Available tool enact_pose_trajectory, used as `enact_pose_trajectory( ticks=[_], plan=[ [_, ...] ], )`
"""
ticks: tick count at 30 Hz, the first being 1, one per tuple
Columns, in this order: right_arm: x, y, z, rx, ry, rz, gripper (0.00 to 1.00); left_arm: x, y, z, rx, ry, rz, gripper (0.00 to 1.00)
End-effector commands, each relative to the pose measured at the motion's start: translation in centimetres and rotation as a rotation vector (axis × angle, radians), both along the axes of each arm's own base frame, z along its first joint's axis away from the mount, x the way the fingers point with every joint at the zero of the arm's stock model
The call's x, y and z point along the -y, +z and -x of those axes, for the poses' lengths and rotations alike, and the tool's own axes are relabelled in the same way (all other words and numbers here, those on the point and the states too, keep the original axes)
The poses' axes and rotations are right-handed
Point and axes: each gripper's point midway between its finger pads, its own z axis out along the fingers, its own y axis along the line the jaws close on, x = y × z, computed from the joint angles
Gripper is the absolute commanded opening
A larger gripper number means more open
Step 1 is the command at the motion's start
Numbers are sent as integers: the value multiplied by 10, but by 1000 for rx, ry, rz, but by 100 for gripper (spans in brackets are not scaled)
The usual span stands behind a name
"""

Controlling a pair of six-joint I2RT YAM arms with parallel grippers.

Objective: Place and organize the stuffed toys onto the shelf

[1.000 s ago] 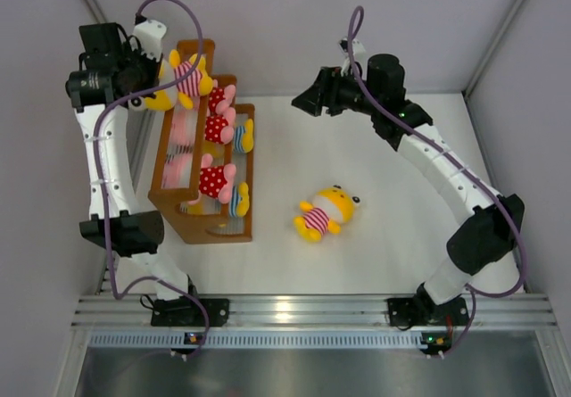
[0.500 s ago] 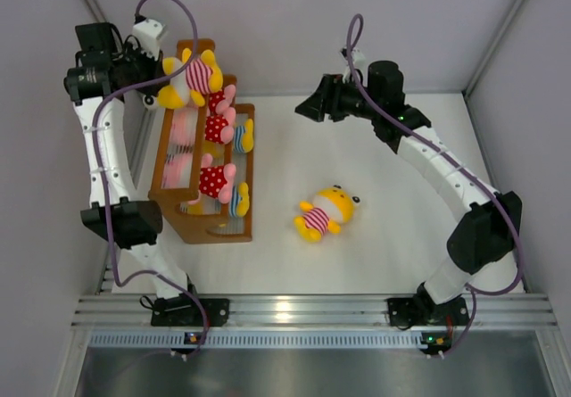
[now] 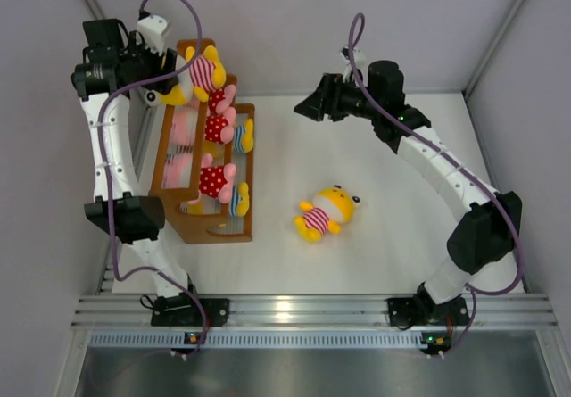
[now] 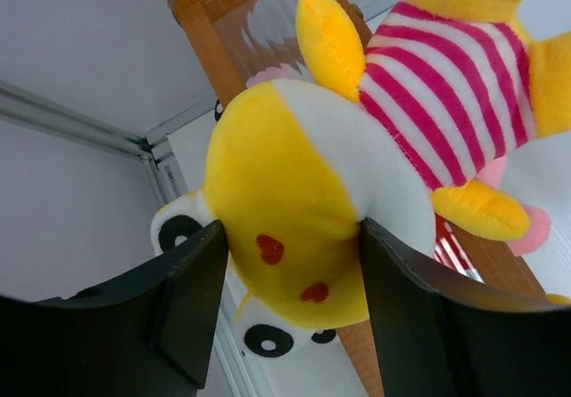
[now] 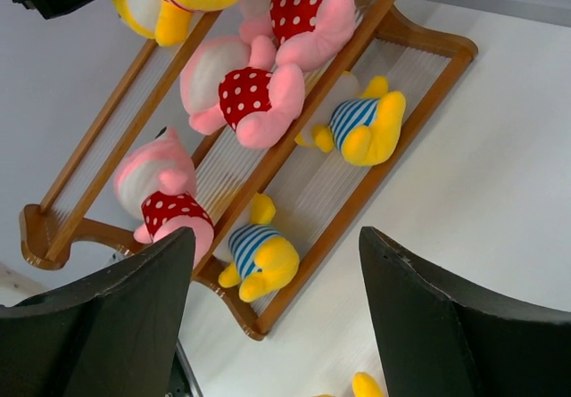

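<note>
My left gripper (image 3: 163, 83) is at the far end of the shelf's (image 3: 202, 226) top tier. Its jaws stand open around the yellow head of a pink-and-white striped stuffed toy (image 4: 446, 67), whose head still touches both fingers (image 4: 192, 299). That toy (image 3: 203, 71) lies over the top rail. Pink-headed toys in red dotted outfits (image 5: 245, 94) and blue-striped yellow toys (image 5: 357, 120) sit on the lower tiers. Another pink-striped toy (image 3: 326, 211) lies on the table. My right gripper (image 3: 303, 105) hovers open and empty above the table, right of the shelf.
Grey walls close in the table at the back and on both sides. The shelf (image 5: 384, 178) stands close to the left wall. White-and-black eyes stick out from the held toy's head.
My left gripper has shifted only slightly at the top tier's far end, and its jaws have widened. The right arm has barely moved.
</note>
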Motion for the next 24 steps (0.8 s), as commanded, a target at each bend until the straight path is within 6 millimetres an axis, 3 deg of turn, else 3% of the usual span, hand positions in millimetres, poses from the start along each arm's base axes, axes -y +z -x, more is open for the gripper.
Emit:
enact_pose_trajectory(
  ticks=[1, 6, 12, 19, 22, 24],
  plan=[
    [-1, 9, -2, 38, 10, -31, 75, -8, 8, -20, 55, 65, -28, 66],
    [0, 3, 1, 28, 13, -27, 75, -20, 24, -32, 127, 173, -38, 72],
    [0, 0, 5, 25, 20, -23, 75, -18, 33, -35, 161, 189, -46, 82],
    [2, -1, 9, 24, 24, -17, 75, -5, 54, -16, 195, 162, -18, 86],
    [3, -2, 11, 21, 24, -14, 75, 1, 66, -3, 216, 141, 7, 98],
    [3, -4, 14, 18, 24, -12, 75, 5, 78, 7, 239, 141, 26, 98]
  ],
)
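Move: The yellow toy in the pink-striped shirt lies on top of the shelf, its head still between the left hand's parted fingertips; its middle is about 3 cm ahead, 6 cm to the right and 3 cm lower. The nearest pink toy, one tier down, is level with that hand, some 10 cm right and 14 cm below; the shelf's far top end is about 8 cm ahead and 7 cm right. From the right hand, the yellow toy lies about 9 cm ahead and 22 cm left, roughly level. The left hand slides about 3 cm forward and a little left along the yellow toy's head, turning some 10 degrees counter-clockwise as its already parted fingers open on to nearly full width, so that the left-side finger comes clear of the head. It then rises to end about 2.5 cm higher, tipping slightly up and easing 1 cm back at the last, while the open, empty right hand sinks about 3 cm beside the shelf. ##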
